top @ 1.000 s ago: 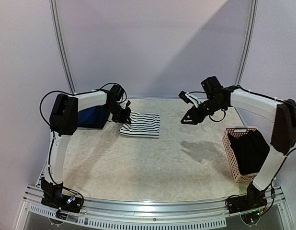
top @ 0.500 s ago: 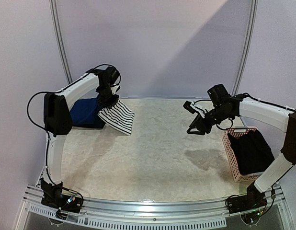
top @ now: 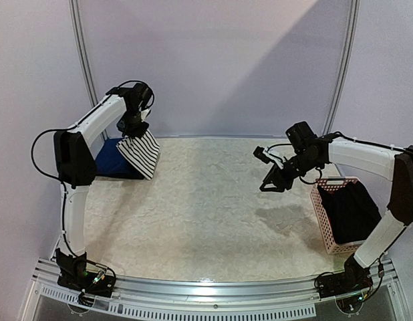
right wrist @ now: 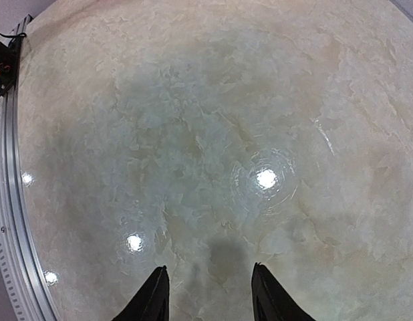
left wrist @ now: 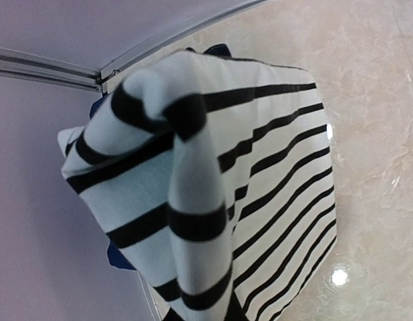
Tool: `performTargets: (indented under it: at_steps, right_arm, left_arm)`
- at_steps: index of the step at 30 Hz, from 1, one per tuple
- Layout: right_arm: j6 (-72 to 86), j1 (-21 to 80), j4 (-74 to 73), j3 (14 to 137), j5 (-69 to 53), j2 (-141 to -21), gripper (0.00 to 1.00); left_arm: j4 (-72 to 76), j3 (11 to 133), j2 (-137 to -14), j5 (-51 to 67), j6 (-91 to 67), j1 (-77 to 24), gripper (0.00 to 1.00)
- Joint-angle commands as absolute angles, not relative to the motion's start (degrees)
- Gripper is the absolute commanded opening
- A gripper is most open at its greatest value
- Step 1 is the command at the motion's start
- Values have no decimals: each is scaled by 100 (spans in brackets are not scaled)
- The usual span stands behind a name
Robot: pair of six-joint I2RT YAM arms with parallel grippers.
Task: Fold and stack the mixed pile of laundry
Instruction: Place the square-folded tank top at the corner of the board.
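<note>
My left gripper (top: 134, 131) is shut on the folded black-and-white striped tank top (top: 141, 152), which hangs from it at the back left, above the folded navy piece (top: 114, 159). In the left wrist view the striped top (left wrist: 260, 194) fills the middle of the frame and hides most of the fingers; a bit of navy (left wrist: 216, 49) shows behind it. My right gripper (top: 270, 180) is open and empty, hovering over the bare table right of centre; its two fingertips (right wrist: 155, 294) frame bare marble. A black garment (top: 350, 210) lies in the pink basket (top: 323, 221).
The pink slotted basket stands at the right edge of the table beside the right arm. The back wall and its metal frame stand right behind the left gripper. The table's metal front rail (right wrist: 9, 221) shows in the right wrist view.
My left gripper has lifted the striped top off the table and carried it left and back, over the navy piece. My right gripper moved right and nearer, toward the basket.
</note>
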State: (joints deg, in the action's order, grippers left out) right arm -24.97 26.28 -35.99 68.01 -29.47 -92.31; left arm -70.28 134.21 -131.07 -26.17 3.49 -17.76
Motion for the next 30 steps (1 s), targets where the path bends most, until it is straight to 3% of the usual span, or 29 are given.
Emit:
performTargets:
  at_steps: [1, 22, 30]
  right_arm:
    - [-2579, 2644, -3658, 6766, -3076, -9468, 42]
    - [-2631, 2643, -3753, 6856, -3107, -9858, 41]
    - [-2671, 2644, -3795, 6873, -3109, -9961, 41]
  left_arm:
    - [-7088, 13647, -12925, -2876, 548, -1577, 0]
    - [-6883, 13958, -13387, -3722, 1234, -1021, 0]
    - [-6111, 13826, -14045, -4948, 1649, -833, 0]
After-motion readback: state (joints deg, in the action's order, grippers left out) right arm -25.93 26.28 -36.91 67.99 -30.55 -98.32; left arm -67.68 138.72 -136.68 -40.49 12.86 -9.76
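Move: My left hand still grips one corner of the square-folded tank top, which hangs down from the fingers. The folded navy laundry it is headed for lies about 7 cm ahead of that hand, 10 cm to its left and some 15 cm below. The board's far left corner is roughly 22 cm ahead, 21 cm left and 17 cm down. From my empty right hand, the navy laundry is about 28 cm ahead, 55 cm left and 11 cm lower. I carry the hanging tank top left with my left hand, about 10 cm, until the hand is over the folded navy laundry, rising some 3 cm on the way and sinking back at the end while easing slightly forward. The wrist rolls some 15 degrees, its left side rising, with the fingers staying shut on the cloth. My right hand, empty and partly open, sinks about 4 cm over bare board. ##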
